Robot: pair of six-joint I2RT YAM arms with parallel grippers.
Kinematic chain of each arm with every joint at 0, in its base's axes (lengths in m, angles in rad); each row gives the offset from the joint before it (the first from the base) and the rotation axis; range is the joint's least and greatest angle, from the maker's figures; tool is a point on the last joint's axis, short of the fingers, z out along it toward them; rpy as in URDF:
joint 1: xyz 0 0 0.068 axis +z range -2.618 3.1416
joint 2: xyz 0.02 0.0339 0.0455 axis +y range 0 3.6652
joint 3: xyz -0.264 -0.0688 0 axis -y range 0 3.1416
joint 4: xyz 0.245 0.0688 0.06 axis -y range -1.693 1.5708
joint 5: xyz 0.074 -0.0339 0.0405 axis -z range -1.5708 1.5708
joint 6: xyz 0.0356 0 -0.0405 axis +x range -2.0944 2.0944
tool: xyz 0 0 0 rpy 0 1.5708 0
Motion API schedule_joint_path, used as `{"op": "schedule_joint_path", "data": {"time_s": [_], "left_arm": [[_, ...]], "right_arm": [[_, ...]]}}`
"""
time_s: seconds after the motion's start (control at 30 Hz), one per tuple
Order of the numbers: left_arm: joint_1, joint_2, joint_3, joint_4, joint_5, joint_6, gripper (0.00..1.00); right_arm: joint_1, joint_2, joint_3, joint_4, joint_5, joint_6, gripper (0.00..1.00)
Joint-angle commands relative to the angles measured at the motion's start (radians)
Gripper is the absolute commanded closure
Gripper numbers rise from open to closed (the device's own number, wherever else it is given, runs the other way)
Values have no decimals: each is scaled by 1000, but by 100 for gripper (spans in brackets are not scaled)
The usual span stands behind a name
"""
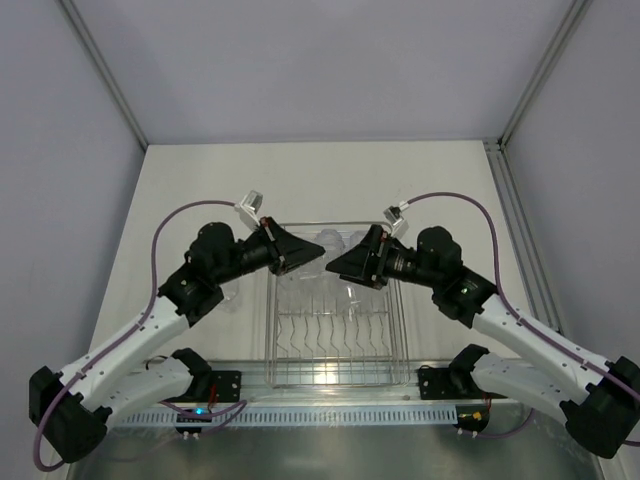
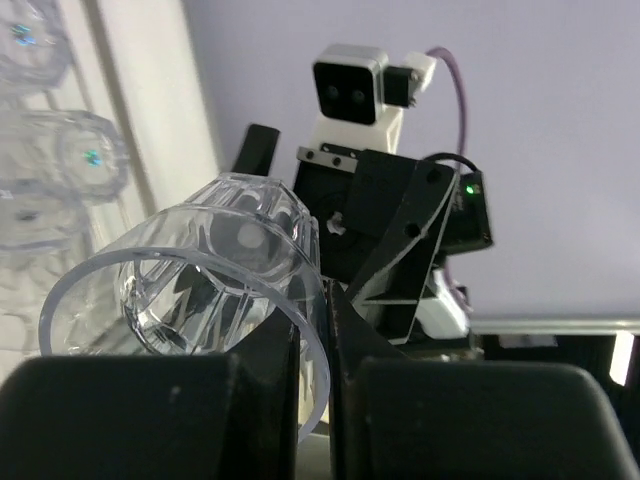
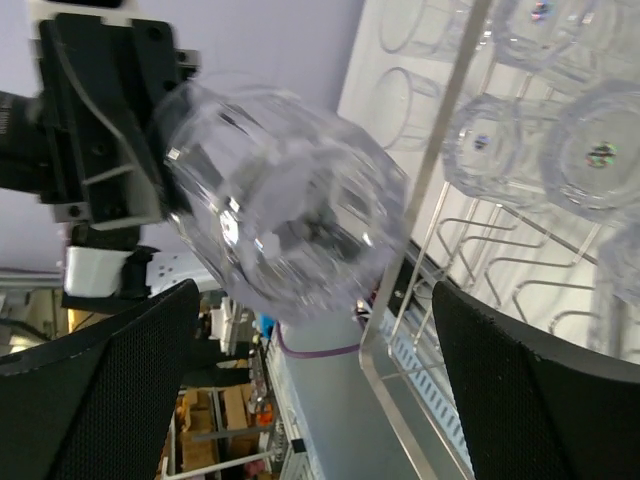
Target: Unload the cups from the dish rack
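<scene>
A clear cup [image 2: 200, 270] hangs in the air over the dish rack [image 1: 335, 345], on its side. My left gripper [image 2: 315, 340] is shut on its rim, one finger inside the cup and one outside. In the right wrist view the same cup [image 3: 290, 210] fills the space ahead of my right gripper [image 3: 315, 300], whose fingers stand wide open and apart from it. From above, both grippers meet tip to tip over the rack's far half, left gripper [image 1: 318, 252] and right gripper [image 1: 332, 268]. Several more cups [image 3: 590, 150] sit upside down in the rack.
The rack's rim [image 3: 430, 180] runs just below the held cup. Outside it, further clear cups [image 3: 420, 90] stand on the white table to the rack's left. More cups [image 2: 60, 160] show at the left edge of the left wrist view. Curved prongs [image 1: 330, 335] fill the rack's near half.
</scene>
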State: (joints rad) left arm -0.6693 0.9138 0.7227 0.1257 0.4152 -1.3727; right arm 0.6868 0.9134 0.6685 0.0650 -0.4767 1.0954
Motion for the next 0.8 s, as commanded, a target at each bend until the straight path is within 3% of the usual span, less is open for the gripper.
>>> {"op": "schedule_joint_path", "data": {"time_s": [0.0,0.13,0.3,0.53,0.77], "left_arm": [[13,-35,185,-301,-176,209,100],[63,29,398,-733,-390,374,100],[138,260,662,-1009,-702,529,100],[177,626,875,-1092,-941,698,100],[261,925,1081,-1144,-977,782,100]], "right_arm": [[-3,-50,48,-138,58,-78,0],[-26,-111,48,-270,95,-121,0],[-26,-113,115,-507,138,-265,0],[-10,-53,281,-849,276,-463,0],[26,-18,318,-1018,389,-546,0]]}}
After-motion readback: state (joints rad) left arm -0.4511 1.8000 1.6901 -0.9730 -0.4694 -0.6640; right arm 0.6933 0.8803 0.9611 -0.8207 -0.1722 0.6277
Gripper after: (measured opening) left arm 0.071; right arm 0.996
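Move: The left hand, with a cup pinched at its rim, has its free spot on the table about 25 cm ahead, 20 cm left and some 25 cm down. Of the cups already set out, one stands about 15 cm ahead and 29 cm left, the other 4 cm ahead and 26 cm left. From the emptied right hand, the leaning cup is about 2 cm ahead, 3 cm right and 19 cm down; the right-end cup, 8 cm ahead and 9 cm right. Keeping its pinch on the cup just handed over, the left arm swings it forward and left out of the rack area, some 20 cm forward and 16 cm left, first rising slightly, then dropping well below its start, rolling about 85 degrees until the fingers point down. The right hand, fingers still wide open, withdraws about 9 cm right and sinks 5 cm towards the rack, its tips tilting down. ##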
